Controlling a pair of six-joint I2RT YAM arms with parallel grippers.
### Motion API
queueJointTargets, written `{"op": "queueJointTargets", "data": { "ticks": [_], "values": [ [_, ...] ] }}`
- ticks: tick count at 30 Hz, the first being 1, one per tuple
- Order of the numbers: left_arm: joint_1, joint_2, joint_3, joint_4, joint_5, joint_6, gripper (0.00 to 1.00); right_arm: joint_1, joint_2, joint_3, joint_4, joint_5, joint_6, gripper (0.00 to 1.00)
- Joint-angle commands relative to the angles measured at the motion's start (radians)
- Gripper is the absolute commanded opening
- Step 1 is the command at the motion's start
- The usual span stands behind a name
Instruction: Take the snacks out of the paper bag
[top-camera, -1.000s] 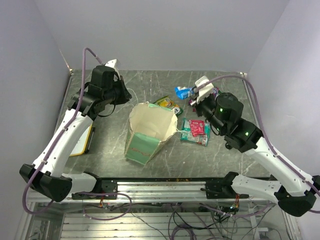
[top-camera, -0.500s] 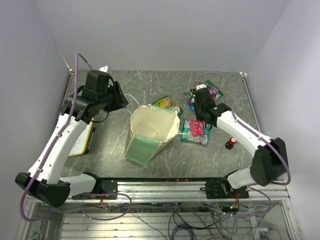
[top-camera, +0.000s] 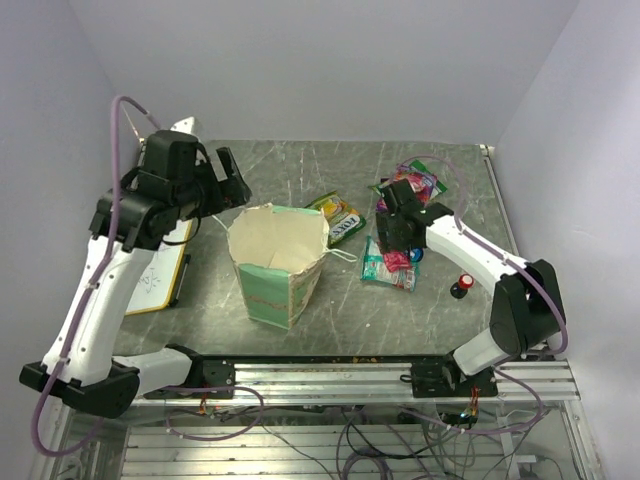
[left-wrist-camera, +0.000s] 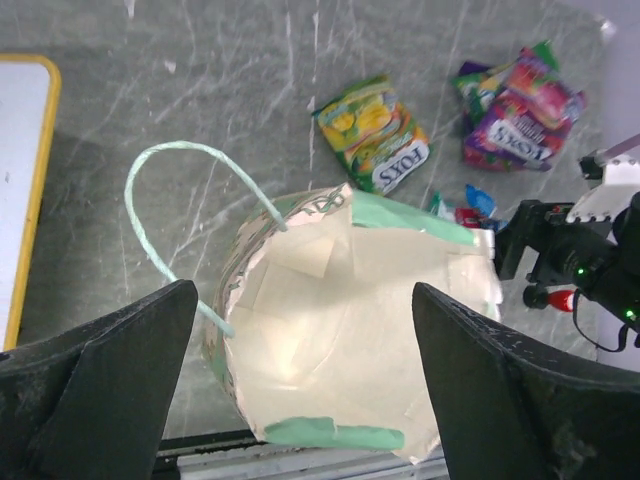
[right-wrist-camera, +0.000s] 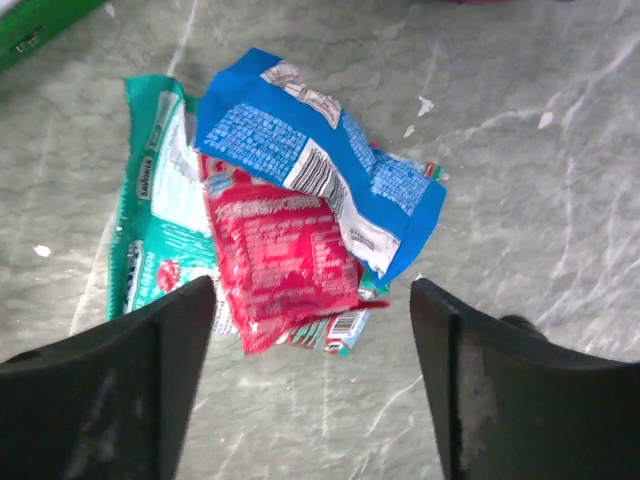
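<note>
The mint-green paper bag (top-camera: 278, 265) stands upright with its tan mouth open; the left wrist view looks down into the paper bag (left-wrist-camera: 350, 330), and no packet shows inside. My left gripper (top-camera: 228, 188) hovers up and left of it, open and holding nothing (left-wrist-camera: 303, 290). My right gripper (top-camera: 398, 238) hangs open just above a pile of snacks: a blue packet (right-wrist-camera: 320, 165) on a red one (right-wrist-camera: 275, 250) and a teal one (right-wrist-camera: 160, 230). A yellow-green packet (top-camera: 337, 215) and a pink-purple one (top-camera: 420, 185) lie on the table.
A yellow-framed whiteboard (top-camera: 160, 280) lies at the left edge. A small red-topped button (top-camera: 462, 285) sits right of the teal pile. The bag's string handle (left-wrist-camera: 165, 200) loops out over the grey marble table (top-camera: 300, 165).
My right gripper came down over the teal-red pile and opened, leaving the blue packet there. My left gripper opened and drew back to the upper left; the bag now stands straighter and further left.
</note>
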Motion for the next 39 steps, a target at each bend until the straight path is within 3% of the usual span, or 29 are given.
{"op": "queueJointTargets", "data": {
  "ticks": [1,3,13,18,24,31,39],
  "values": [
    [0.009,-0.003,0.134,-0.096,-0.055,0.034,1.0,-0.002,-0.051,0.112,-0.135,0.0,0.064,0.92],
    [0.009,0.001,0.176,-0.123,-0.084,0.039,1.0,-0.002,-0.092,0.153,-0.171,-0.003,0.068,1.0],
    [0.01,0.055,0.447,-0.172,-0.168,0.052,1.0,-0.001,-0.157,0.599,-0.41,0.029,0.073,1.0],
    [0.01,0.052,0.567,-0.079,-0.154,0.082,1.0,-0.001,-0.203,0.851,-0.431,-0.036,0.031,1.0],
    [0.01,-0.042,0.542,0.092,-0.185,0.124,1.0,-0.002,-0.276,1.062,-0.38,-0.106,0.038,1.0],
    [0.01,-0.1,0.559,0.164,-0.273,0.179,0.99,-0.001,-0.391,1.083,-0.26,-0.068,0.103,1.0],
    [0.011,-0.098,0.55,0.154,-0.289,0.184,0.98,-0.001,-0.402,1.09,-0.292,0.013,0.123,1.0]
  ]
}}
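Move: The blue snack packet lies already let go, roughly 3 cm ahead of the right hand and 6 cm below. The red packet is about straight under that hand, the teal one 3 cm back and 4 cm left, and the purple one some 15 cm ahead. The paper bag's middle is about 8 cm back, 6 cm right and 22 cm below the left hand, with the yellow packet 11 cm ahead and 22 cm right. The blue packet is left on the red and teal ones as the right fingers finish opening and the hand climbs steeply, roughly 50 cm, easing back by about 10 cm late on while its fingers tip up to near level. Away from the paper bag, the left hand, already empty and wide open, rises some 25 cm, drifting back and left as it tips up. ##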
